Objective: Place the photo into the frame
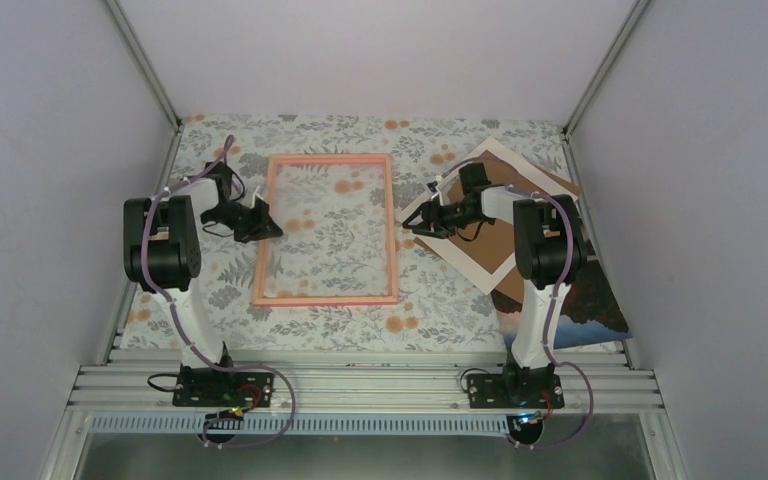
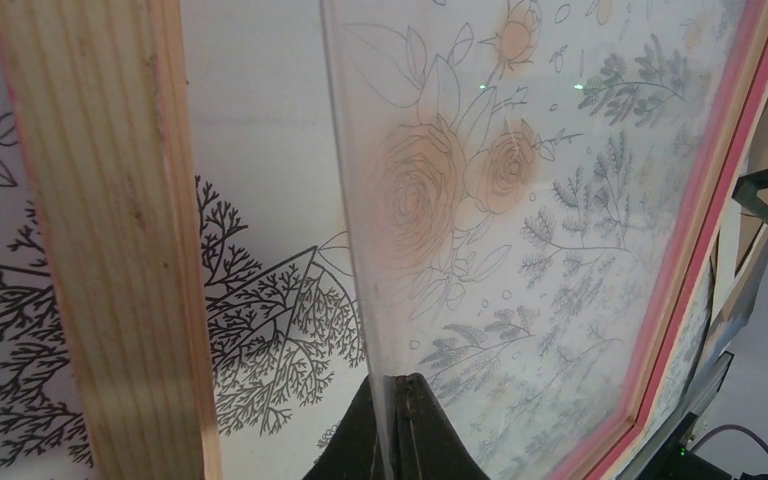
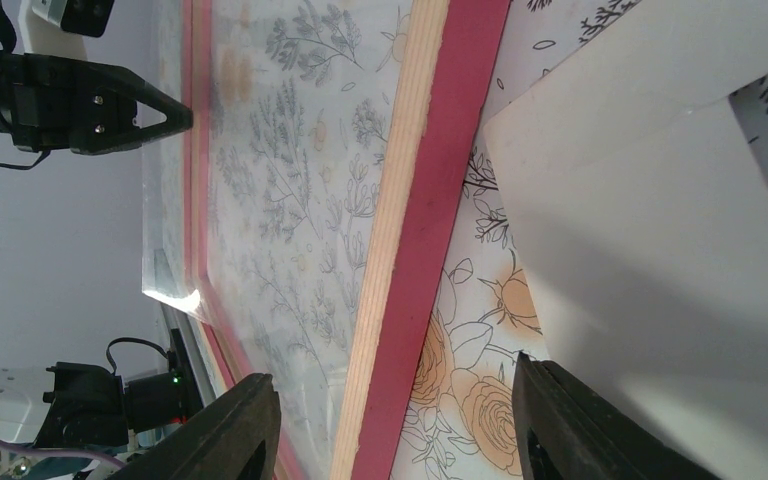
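Observation:
The pink frame (image 1: 330,228) lies flat mid-table on the floral cloth. My left gripper (image 1: 268,228) is at its left rail, shut on the left edge of the clear pane (image 2: 520,230), which stands raised off that wooden rail (image 2: 110,240). The left gripper (image 2: 397,420) pinches the pane's edge between its fingertips. My right gripper (image 1: 415,225) is open at the frame's right rail (image 3: 430,200). That rail runs just left of the two fingers of the right gripper (image 3: 395,400) without touching them. The photo (image 1: 595,300) lies at the right edge, partly under the right arm.
A white border mat (image 1: 480,265) lies askew right of the frame, over a brown backing board (image 1: 550,185). The mat (image 3: 660,200) sits close beside my right finger. Grey walls close in the table on three sides.

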Available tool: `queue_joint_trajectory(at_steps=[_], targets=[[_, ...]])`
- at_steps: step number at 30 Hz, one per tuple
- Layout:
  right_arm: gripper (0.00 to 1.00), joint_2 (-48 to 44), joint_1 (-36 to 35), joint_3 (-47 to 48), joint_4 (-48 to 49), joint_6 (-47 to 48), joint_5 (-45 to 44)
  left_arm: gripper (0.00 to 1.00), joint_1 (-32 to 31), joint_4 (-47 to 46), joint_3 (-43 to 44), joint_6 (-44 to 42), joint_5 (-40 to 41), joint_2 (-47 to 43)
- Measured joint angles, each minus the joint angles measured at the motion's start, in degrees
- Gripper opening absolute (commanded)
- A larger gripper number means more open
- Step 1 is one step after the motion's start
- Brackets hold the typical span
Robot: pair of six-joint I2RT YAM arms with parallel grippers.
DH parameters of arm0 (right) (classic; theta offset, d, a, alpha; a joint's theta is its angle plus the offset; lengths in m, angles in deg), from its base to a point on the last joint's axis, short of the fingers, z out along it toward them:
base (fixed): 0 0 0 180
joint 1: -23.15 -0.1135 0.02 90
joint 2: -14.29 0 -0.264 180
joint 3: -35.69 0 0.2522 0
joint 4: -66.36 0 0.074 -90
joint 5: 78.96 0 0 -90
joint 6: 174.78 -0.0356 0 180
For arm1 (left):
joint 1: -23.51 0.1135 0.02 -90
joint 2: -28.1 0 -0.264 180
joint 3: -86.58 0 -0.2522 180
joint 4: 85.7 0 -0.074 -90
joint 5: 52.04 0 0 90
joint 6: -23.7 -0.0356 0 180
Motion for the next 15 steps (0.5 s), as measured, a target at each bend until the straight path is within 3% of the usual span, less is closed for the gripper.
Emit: queue_joint_trajectory(at_steps=[2, 7, 13, 15], targets=[[0.58, 0.00, 0.00, 0.00, 0.00, 0.00, 0.00, 0.09, -0.02, -0.04, -0.02, 0.00, -0.24, 0.00], [0.58, 0.00, 0.00, 0.00, 0.00, 0.00, 0.00, 0.41, -0.39, -0.42, 0.00, 0.15, -0.20, 0.00], [0.58, 0.00, 0.00, 0.00, 0.02, 0.00, 0.00, 0.61, -1.03, 0.07, 0.24, 0.02, 2.38, -0.79], [0.58, 0.00, 0.00, 0.00, 0.02, 0.00, 0.00, 0.63, -1.18, 0.55, 0.90, -0.26, 3.65, -1.36]])
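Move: Already between my left fingers is the left edge of the clear sheet, whose middle lies some 9 cm to the right, about level fore and aft and 2 cm lower. The frame it goes into is centred below, about 9 cm right and 3 cm down; its left strip runs about 3 cm to my left, its right strip some 22 cm to my right. From my right hand the frame's middle is roughly 16 cm left, level ahead, 4 cm below. I let the clear sheet's left edge go: my left fingers spread from shut to a bit over half open while the hand stays just inside the frame's left strip, shifting no more than about half a centimetre. The wrist barely tips, some 5 degrees, at the very end. ##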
